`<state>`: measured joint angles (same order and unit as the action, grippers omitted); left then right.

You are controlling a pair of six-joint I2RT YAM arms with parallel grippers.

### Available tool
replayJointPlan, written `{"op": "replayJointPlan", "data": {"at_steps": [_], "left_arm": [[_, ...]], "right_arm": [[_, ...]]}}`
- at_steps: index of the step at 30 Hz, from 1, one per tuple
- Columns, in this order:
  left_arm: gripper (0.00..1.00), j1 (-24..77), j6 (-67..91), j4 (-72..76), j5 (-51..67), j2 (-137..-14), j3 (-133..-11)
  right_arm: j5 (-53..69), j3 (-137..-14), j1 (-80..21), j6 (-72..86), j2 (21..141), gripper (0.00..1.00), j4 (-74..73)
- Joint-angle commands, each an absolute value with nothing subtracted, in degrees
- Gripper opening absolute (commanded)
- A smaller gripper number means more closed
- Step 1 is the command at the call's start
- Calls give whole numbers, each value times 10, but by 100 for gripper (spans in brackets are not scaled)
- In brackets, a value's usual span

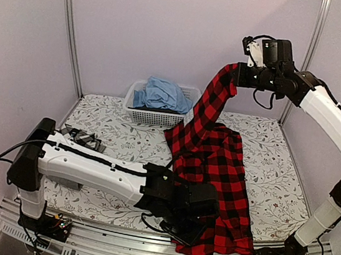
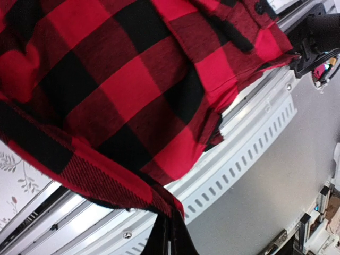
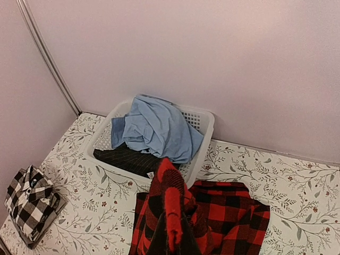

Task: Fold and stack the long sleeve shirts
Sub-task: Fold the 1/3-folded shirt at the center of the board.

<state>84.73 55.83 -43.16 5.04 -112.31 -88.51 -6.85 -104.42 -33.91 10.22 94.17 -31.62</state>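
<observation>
A large red-and-black check flannel shirt (image 1: pixel 216 165) lies spread over the middle and right of the table, its lower hem hanging over the near edge. My right gripper (image 1: pixel 236 74) is raised high at the back, shut on one end of the shirt, and a long strip of cloth hangs from it to the table. The right wrist view shows red cloth (image 3: pixel 172 212) bunched between that gripper's (image 3: pixel 175 236) fingers. My left gripper (image 1: pixel 196 230) sits low at the near edge. There its fingers (image 2: pixel 178 236) pinch the flannel's hem (image 2: pixel 133 180). A folded black-and-white check shirt (image 3: pixel 29 204) rests at the far left, partly behind the left arm (image 1: pixel 81 138).
A white basket (image 1: pixel 156 118) stands against the back wall with a crumpled blue garment (image 1: pixel 160 93) and a dark striped one (image 3: pixel 125 159) in it. The metal rail (image 2: pixel 249 143) of the table's near edge runs just under the left gripper. Frame posts stand at the back corners.
</observation>
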Motion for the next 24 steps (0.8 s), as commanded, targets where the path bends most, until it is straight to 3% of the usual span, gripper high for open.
{"op": "replayJointPlan", "data": {"at_steps": [1, 13, 19, 24], "left_arm": [[0, 834, 490, -454, 79, -1165, -959], [1, 816, 445, -417, 193, -1235, -1064], [23, 799, 465, -412, 163, -1215, -1045], [26, 748, 491, -364, 108, -1133, -958]], "right_arm": [[-97, -1045, -317, 82, 892, 0, -319], [-106, -982, -241, 75, 832, 0, -325], [-101, -915, -238, 94, 810, 0, -336], [-59, -834, -238, 129, 788, 0, -330]]}}
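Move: Each hand holds one end of the shirt's left edge. From the left hand, the shirt's near right hem corner lies about 16 cm right, 4 cm back and 8 cm below; the hem's left end is roughly 6 cm left and 4 cm back. From the right hand, the shirt's far right corner is some 12 cm right, level fore and aft and about 34 cm below; the white basket sits around 19 cm left and 11 cm ahead, 30 cm down. Carry the held edge across to the right with both grippers. Take the left one about 7 cm towards the near right hem corner, rising slightly, then open its fingers about a quarter to let the hem go and start easing forward and back left. Swing the right one some 11 cm right, still gripping, arcing up a little, then lower it by about 7 cm towards the shirt's far right corner, yawing clockwise. ##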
